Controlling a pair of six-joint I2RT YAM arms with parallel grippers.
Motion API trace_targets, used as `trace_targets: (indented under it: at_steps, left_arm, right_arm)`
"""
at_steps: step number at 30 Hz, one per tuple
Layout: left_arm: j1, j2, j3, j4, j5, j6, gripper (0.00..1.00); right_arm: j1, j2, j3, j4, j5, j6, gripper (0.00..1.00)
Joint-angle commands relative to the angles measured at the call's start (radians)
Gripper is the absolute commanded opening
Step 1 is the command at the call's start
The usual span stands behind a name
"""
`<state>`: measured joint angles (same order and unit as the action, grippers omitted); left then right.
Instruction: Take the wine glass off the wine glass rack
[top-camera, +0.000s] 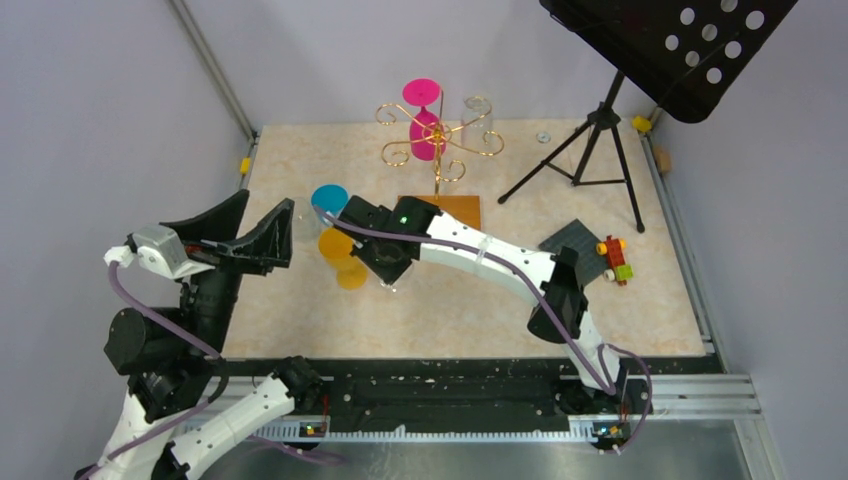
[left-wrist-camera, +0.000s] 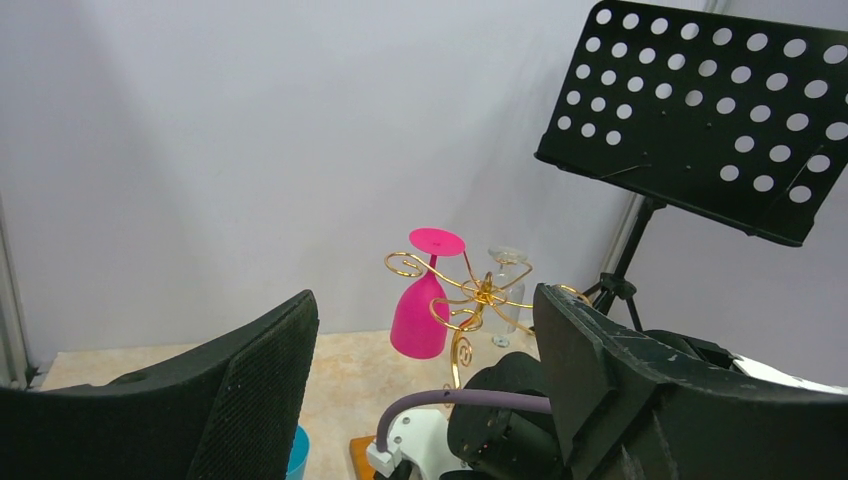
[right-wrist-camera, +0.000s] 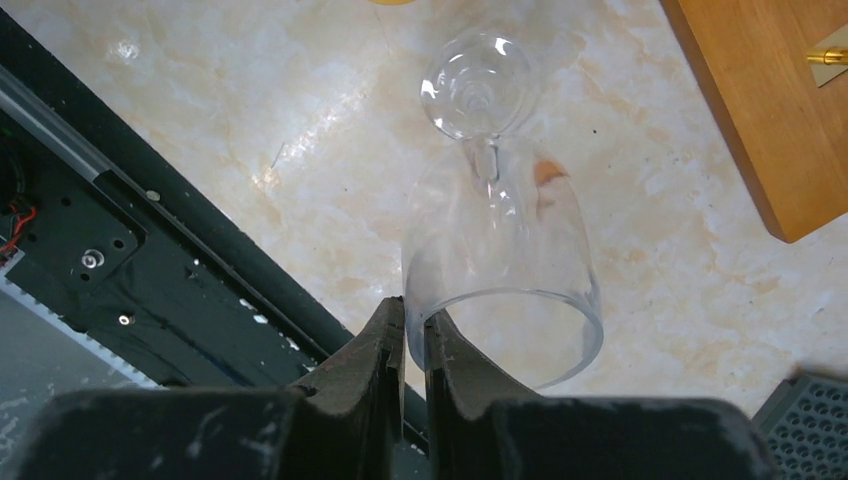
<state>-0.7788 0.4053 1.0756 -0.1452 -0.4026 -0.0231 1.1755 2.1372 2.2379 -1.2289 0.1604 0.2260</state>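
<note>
The gold wire wine glass rack (top-camera: 437, 140) stands on its orange-brown wooden base (top-camera: 445, 209) at the back of the table. A pink wine glass (top-camera: 428, 125) and a clear one (top-camera: 478, 118) hang upside down from its arms, as the left wrist view also shows (left-wrist-camera: 420, 315). Another clear wine glass (right-wrist-camera: 500, 240) stands upright on the table, off the rack. My right gripper (right-wrist-camera: 413, 315) pinches the rim of that wine glass from above, one finger inside the bowl and one outside. My left gripper (top-camera: 268, 205) hovers wide open at the table's left edge, holding nothing.
A blue cup (top-camera: 328, 198) and an orange cup (top-camera: 340, 255) sit just left of my right gripper (top-camera: 385, 272). A black music stand (top-camera: 665, 40) on a tripod fills the back right. A dark grey pad (top-camera: 575, 243) and a small toy (top-camera: 614, 258) lie at the right.
</note>
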Motion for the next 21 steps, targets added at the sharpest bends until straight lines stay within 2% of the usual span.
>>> trace_targets:
  at_steps: [1,8,21]
  left_arm:
    - [-0.002,-0.016,0.027,0.001,-0.02,0.014,0.82]
    - [-0.002,-0.012,0.026,0.001,-0.024,0.014,0.82]
    - [-0.002,-0.007,0.037,-0.002,-0.027,0.014,0.82]
  right_arm:
    - [-0.007,0.009,0.075,-0.031,0.024,-0.022,0.14]
    - [-0.021,0.024,0.104,-0.039,0.046,-0.026,0.27]
    - [-0.072,0.047,0.111,0.061,0.015,-0.02,0.31]
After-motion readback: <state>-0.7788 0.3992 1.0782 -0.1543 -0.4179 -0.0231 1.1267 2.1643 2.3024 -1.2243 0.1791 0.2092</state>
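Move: The right hand, pads still nearly shut across the clear wine glass's rim, has that glass's middle about 2 cm ahead, 2 cm to its right and 8 cm below. The yellow glass stands roughly 5 cm ahead and 10 cm left, the blue glass 14 cm ahead and 12 cm left, both some 8 cm down; the rack's wooden base is about 17 cm ahead, 11 cm right, 16 cm down. From the left hand the clear glass is roughly 5 cm ahead, 17 cm right and 40 cm below. Up about 1.5 cm and then forward, the right hand opens its fingers part way at the clear glass's rim, to about a third of their range. It ends some 3 cm farther out towards the yellow glass and the rack base, sinking slightly again, the wrist hardly turning, the rim wall still standing between the parted fingers and near the outer one. ##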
